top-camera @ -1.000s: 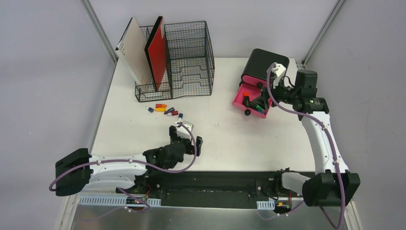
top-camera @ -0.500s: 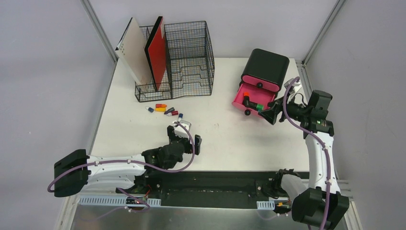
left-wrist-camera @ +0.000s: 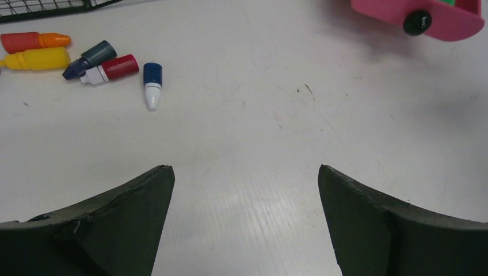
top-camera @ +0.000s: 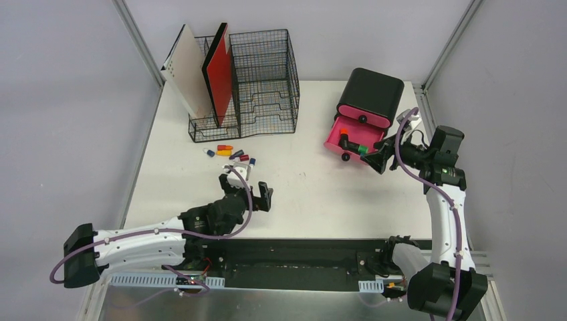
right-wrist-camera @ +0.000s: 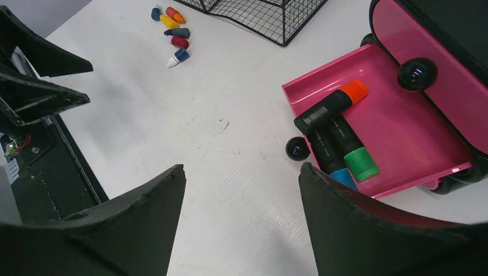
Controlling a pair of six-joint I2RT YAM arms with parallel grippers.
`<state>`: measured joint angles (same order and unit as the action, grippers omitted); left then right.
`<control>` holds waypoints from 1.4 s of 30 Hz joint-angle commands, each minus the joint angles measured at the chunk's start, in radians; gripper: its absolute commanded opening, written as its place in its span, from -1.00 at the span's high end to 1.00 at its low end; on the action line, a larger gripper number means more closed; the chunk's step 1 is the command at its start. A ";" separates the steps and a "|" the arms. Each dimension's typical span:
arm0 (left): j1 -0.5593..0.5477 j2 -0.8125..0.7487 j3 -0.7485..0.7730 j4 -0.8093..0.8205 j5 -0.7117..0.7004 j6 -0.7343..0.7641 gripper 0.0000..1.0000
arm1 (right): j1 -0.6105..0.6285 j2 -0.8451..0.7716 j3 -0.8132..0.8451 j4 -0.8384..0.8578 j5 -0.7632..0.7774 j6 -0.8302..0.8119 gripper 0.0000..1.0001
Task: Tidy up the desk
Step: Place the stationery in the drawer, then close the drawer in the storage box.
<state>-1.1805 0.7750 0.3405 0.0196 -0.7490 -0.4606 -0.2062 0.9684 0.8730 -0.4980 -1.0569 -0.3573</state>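
The desk [top-camera: 314, 194] is a white tabletop. Several small coloured marker pieces [top-camera: 231, 152] lie loose on it in front of the wire organizer; the left wrist view shows a blue-and-white one [left-wrist-camera: 152, 85], a red one [left-wrist-camera: 112, 69] and a yellow one [left-wrist-camera: 37, 58]. My left gripper [top-camera: 246, 188] [left-wrist-camera: 244, 168] hovers open just short of them, nothing between its fingers. A pink drawer [top-camera: 333, 142] [right-wrist-camera: 403, 129] stands pulled out and holds an orange-capped marker [right-wrist-camera: 331, 106], a green-capped one [right-wrist-camera: 348, 146] and a blue-capped one. My right gripper [top-camera: 378, 159] [right-wrist-camera: 241, 167] is open and empty beside the drawer's front right corner.
A black wire-mesh organizer [top-camera: 264, 80] stands at the back left with a white board [top-camera: 187, 70] and a red folder [top-camera: 219, 73] upright in it. The black box [top-camera: 371, 93] behind the pink drawer sits at the back right. The black front strip [top-camera: 294, 257] runs between the arm bases.
My right gripper drew back out of the pink drawer to its right corner, then held still. My left arm shifted left and forward toward the loose pieces.
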 commanded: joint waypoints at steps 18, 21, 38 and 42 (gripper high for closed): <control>0.279 0.069 0.241 -0.224 0.344 -0.004 -0.98 | -0.004 0.024 -0.011 0.065 -0.041 -0.015 -0.42; 0.310 0.139 0.236 -0.172 0.377 0.036 -0.98 | -0.001 0.031 -0.019 0.061 -0.023 -0.046 -0.39; 0.355 0.263 0.061 0.175 0.384 0.149 -0.98 | 0.138 0.146 0.010 -0.122 0.171 -0.413 0.62; 0.354 0.203 0.016 0.196 0.373 0.136 -0.98 | 0.250 0.227 0.063 -0.242 0.293 -0.631 0.77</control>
<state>-0.8356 1.0401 0.3927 0.1265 -0.3649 -0.3283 -0.0460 1.1419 0.8555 -0.6170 -0.8875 -0.7395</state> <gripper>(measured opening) 0.992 0.139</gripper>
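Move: The blue bottle, the nearest of the loose small bottles, lies about 10 cm ahead of the left hand, 3 cm to its left and 11 cm below; the red bottle is some 12 cm ahead and 7 cm left, the dark bottle 13 cm ahead and 9 cm left. The open drawer's middle is about 8 cm ahead of the right hand, 3 cm left and 13 cm below; its knob is 3 cm ahead and 5 cm left, the green-capped marker 6 cm ahead and 1 cm right. Towards the blue bottle the left hand, fingers kept wide open, first rises about 5 cm, then sinks some 9 cm while reaching forward 5 cm and tipping its fingers down. By the open drawer's front the right hand at first barely moves, then drops about 8 cm, tipping down and turning slightly counter-clockwise as its fingers close on nothing, almost shut. ##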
